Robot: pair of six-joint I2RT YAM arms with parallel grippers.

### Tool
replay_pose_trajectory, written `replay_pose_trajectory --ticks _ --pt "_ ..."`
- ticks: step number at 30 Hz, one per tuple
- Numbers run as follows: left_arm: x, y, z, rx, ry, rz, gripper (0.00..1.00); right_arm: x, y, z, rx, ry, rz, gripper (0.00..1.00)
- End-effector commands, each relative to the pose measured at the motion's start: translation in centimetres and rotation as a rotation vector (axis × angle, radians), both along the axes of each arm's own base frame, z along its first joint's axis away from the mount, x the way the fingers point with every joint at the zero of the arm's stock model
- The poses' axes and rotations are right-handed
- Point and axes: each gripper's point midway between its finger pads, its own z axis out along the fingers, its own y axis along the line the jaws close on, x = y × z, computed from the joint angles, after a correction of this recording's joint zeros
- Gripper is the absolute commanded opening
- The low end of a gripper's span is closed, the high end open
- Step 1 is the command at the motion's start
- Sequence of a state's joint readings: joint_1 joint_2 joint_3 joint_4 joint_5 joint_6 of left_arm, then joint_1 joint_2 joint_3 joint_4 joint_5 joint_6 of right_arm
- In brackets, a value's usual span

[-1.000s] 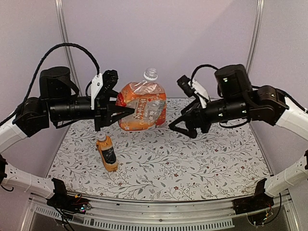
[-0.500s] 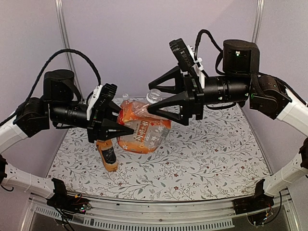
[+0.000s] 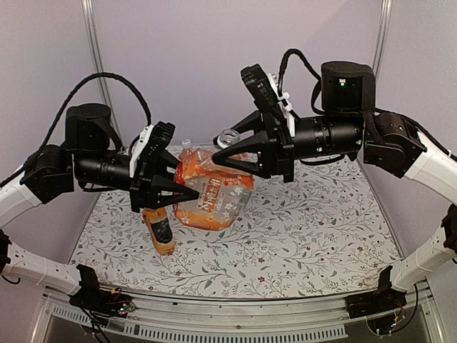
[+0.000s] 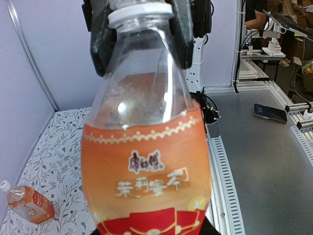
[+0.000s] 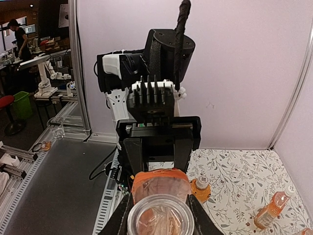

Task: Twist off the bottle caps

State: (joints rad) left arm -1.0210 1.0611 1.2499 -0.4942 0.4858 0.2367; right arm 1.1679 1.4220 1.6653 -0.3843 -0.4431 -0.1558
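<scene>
A large crumpled bottle of orange drink (image 3: 213, 194) hangs above the flowered table (image 3: 307, 229). My left gripper (image 3: 187, 184) is shut on its labelled body (image 4: 146, 171); its own fingers are hidden in the left wrist view. My right gripper (image 3: 223, 145) has its black fingers (image 4: 182, 29) pressed on both sides of the bottle's neck. The bottle's mouth (image 5: 160, 218) looks open, with no white cap on it. A small black-labelled bottle (image 3: 161, 232) lies below the left gripper, and its white cap (image 5: 202, 181) shows in the right wrist view.
One more small orange bottle (image 4: 30, 203) with a white cap (image 4: 5, 185) lies on the table. Another (image 5: 270, 211) stands at the right with its cap (image 5: 292, 192) on. Purple walls and metal posts (image 3: 91, 43) close in the table's back and sides.
My left gripper lowered the large bottle and tilted its neck to the right. My right gripper rose, swung left to the neck with jaws wide, then narrowed them onto it.
</scene>
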Motion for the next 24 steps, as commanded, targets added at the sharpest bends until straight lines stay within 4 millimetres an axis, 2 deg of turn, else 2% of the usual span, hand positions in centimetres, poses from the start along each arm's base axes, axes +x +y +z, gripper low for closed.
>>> replay_pose_trajectory --ticks 1,2,3,4,7,9,13,17,20,24 --pt "0.7 -0.3 -0.1 -0.007 -0.049 0.024 0.57 0.7 -0.7 -0.2 -0.017 0.063 -0.074 0.0" --pt "1.2 -0.2 0.1 -0.015 -0.053 0.052 0.77 1.3 -1.0 -0.2 -0.021 0.063 -0.116 0.0" --pt "1.7 -0.1 0.2 -0.021 -0.063 0.083 0.93 2.0 -1.3 -0.5 -0.033 0.061 -0.163 0.0" --pt "2.2 0.0 0.4 -0.028 -0.077 0.114 0.99 2.8 -1.8 -0.7 -0.045 0.056 -0.216 0.0" --pt "4.0 0.8 0.8 -0.043 -0.131 0.226 1.0 6.1 -4.2 -1.5 -0.095 0.037 -0.428 0.0" --pt "5.5 1.6 1.1 -0.049 -0.166 0.32 1.0 9.6 -7.2 -2.1 -0.134 0.019 -0.651 0.0" --pt "7.8 3.2 1.9 -0.079 -0.204 0.455 0.99 17.0 -16.1 -4.2 -0.224 0.016 -1.118 0.0" --pt "8.8 4.3 1.9 -0.093 -0.215 0.511 1.0 23.2 -23.8 -7.7 -0.292 0.058 -1.406 0.0" --pt "9.2 4.8 1.7 -0.093 -0.203 0.535 1.0 27.1 -26.8 -10.3 -0.259 0.136 -1.495 0.0" --pt "9.6 5.3 1.5 -0.091 -0.196 0.555 1.0 31.9 -29.8 -13.8 -0.185 0.201 -1.579 0.0"
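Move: In front of the right hand, which grips the open bottle's neck, the free far-right patch of table lies roughly 35 cm ahead, 30 cm to the right and 45 cm below. The middle bottle stands about 36 cm straight ahead, with the left back bottle some 15 cm left of it. From the left hand, on the held bottle's body, that left back bottle is about 34 cm ahead, 7 cm left and 28 cm down; the dark-labelled bottle is 8 cm ahead and 13 cm left. Carrying the uncapped bottle by its neck, the right hand sweeps about 28 cm forward and as far to the right, sinking some 12 cm and swinging clockwise nearly 90 degrees towards the far-right patch. The left fingers first spread wide and let go of the body; that hand then eases 8–9 cm forward and a little left, away from the bottle, turning about 30 degrees counter-clockwise. ##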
